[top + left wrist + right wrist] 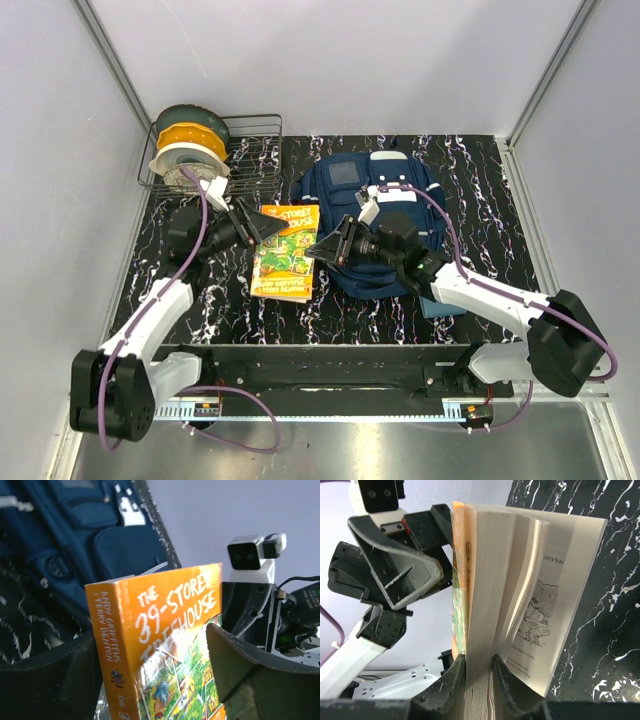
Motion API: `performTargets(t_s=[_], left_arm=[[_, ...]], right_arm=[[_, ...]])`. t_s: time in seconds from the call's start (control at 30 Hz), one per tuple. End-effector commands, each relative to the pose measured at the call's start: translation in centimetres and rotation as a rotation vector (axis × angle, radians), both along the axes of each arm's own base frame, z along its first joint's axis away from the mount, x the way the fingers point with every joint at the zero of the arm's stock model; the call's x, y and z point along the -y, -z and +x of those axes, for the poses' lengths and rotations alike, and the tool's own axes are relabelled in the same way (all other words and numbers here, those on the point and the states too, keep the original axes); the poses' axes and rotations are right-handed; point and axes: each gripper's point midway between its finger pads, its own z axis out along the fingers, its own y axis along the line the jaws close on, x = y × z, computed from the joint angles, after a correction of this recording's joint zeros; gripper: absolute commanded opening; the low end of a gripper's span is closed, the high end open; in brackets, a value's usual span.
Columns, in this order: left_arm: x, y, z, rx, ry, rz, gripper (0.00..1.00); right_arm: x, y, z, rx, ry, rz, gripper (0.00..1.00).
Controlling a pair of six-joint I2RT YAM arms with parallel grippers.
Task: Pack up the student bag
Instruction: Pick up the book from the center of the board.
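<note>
The student bag (385,185), navy with white patches, lies at the back centre of the table, and its blue fabric (100,535) fills the upper left of the left wrist view. An orange paperback book (283,255) lies just left of the bag. My right gripper (325,248) is shut on a thick stack of the book's pages (485,580) at its right edge, and one leaf fans open. My left gripper (258,222) stands open astride the book's top left corner. Its jaws flank the book's spine and cover (150,632).
A wire basket (255,135) at the back left holds stacked dishes (190,140). A small teal pouch (440,305) peeks out under the right arm. Grey walls close in the black marbled table (200,300) on three sides.
</note>
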Motion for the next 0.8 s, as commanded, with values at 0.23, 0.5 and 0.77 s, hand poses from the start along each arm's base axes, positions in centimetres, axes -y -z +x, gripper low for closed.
performTargets(t_s=[0.23,0.5,0.77], left_arm=[[2.7,-7.9,-2.4,0.282,0.344,-0.107,0.22],[3.5,-7.2,-2.8,0.27,0.386,-0.027,0.0],[2.1,-9.8,1.0,0.315,0.125,-0.017,0.0]], right_arm=[[-0.2,-3.8,0.2,0.084,-0.02,0.125,0.0],[0.5,-3.6,2.0,0.095,0.025,0.086,0.0],[1.7,-3.0,2.8,0.082,0.079,0.04,0.69]])
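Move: Around the orange Treehouse book's spine edge the left hand stands open; the book's middle is about 3 cm to its right, 4 cm back and 4 cm lower. The right hand still pinches the page edge, with the book's middle some 7 cm to its left, level fore and aft and 2 cm lower. From the left hand, the backpack lies about 24 cm right, 3 cm forward and 17 cm down. Rising about 5 cm and drifting some 2.5 cm right, the left hand shuts its fingers on the book's spine while turning roughly 10 degrees clockwise and tipping slightly upward. The right hand keeps its pinch on the page side nearly in place, then at the very end opens about half-way, shifting a centimetre or so right and forward. ##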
